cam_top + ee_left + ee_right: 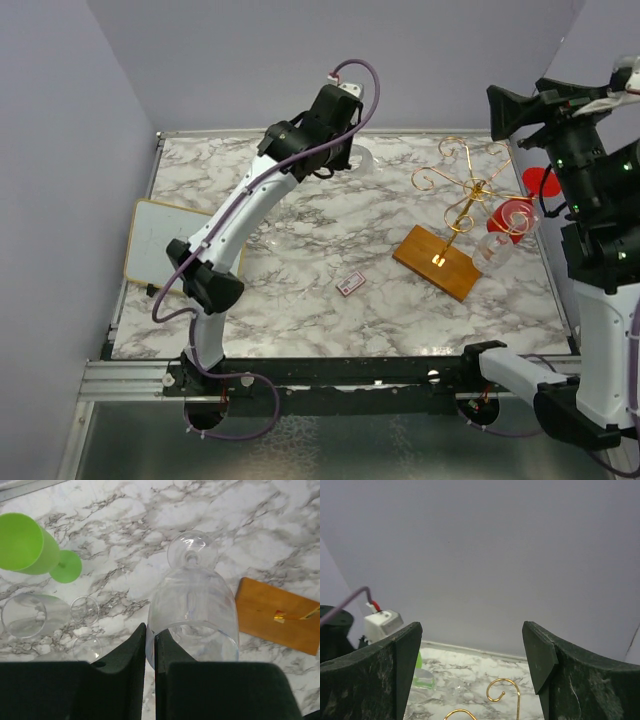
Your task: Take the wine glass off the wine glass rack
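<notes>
The gold wire wine glass rack [468,187] stands on its brown wooden base [438,262] at the right of the table. A clear wine glass [192,612] is held at its rim by my left gripper [150,630], which is shut on it. In the top view that gripper [350,155] and the clear wine glass [366,160] are at the back of the table, left of the rack. Another glass with a red part [505,228] hangs at the rack's right side. My right gripper [471,630] is open and empty, high above a gold curl [503,690] of the rack.
A green glass [30,545] and clear glasses [30,615] stand on the marble below the left gripper. A white board [165,240] overhangs the table's left edge. A small red and white box [351,284] lies mid-table. A red disc [540,180] shows behind the right arm.
</notes>
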Motion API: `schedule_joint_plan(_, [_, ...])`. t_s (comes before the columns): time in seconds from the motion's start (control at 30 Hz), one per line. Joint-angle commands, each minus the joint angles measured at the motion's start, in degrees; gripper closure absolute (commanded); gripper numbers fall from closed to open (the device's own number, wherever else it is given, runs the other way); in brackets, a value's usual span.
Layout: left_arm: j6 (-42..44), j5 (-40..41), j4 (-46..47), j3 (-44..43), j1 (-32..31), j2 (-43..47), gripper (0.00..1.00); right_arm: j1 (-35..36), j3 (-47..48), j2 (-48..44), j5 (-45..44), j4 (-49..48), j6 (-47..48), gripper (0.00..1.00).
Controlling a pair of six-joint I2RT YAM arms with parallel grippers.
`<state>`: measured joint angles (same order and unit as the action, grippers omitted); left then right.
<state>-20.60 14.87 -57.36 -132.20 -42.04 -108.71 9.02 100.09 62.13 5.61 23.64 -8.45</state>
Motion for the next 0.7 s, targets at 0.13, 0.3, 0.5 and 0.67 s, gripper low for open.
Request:
schedule_joint_plan(0.13, [7.6,-2.2,-10.1,-3.7,3.7,-5.0,1.00,0.3,-4.8,-5.8,-4.6,-1.0,4.4,0.18])
schedule_joint_plan(0.3, [9.0,-1.6,-11.8,-0.7,3.7,-4.8,1.00,0.2,-6.7,-5.7,-2.0,-1.6,3.3,0.18])
schedule_joint_plan(0.5, [10.1,-1.6,-12.4,2.1,4.3,-6.3,1.00,0.2,-7.1,-4.9,-0.2,-1.6,2.6,0.18])
schedule_joint_plan(0.67, [10.8,-0.4,-12.6,1.6,5.7,-9.4,1.00,0.2,-7.6,-5.0,0.2,-1.6,2.5,0.18])
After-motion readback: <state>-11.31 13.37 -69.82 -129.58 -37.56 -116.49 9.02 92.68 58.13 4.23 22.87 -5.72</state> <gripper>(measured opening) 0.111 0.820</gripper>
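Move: The left gripper already pinches the rim of a clear wine glass. The bare marble for it lies roughly 31 cm below, some 7 cm to the left and 2 cm ahead. Of the standing glasses, the nearer clear one is about 5 cm ahead and 16 cm left, the other clear one 3 cm back and 18 cm left, the green one 12 cm ahead and 15 cm left. From the right hand that bare spot is some 11 cm ahead, 24 cm left, 53 cm below. Bring the left gripper down about 11 cm towards the bare marble beside the standing glasses, quickly at first, easing some 5 cm left, and tilt the fingers some 25 degrees further down. Keep the clear glass pinched by its rim. Ease the open, empty right hand back over 3 cm, then forward again as it sinks a few centimetres. ##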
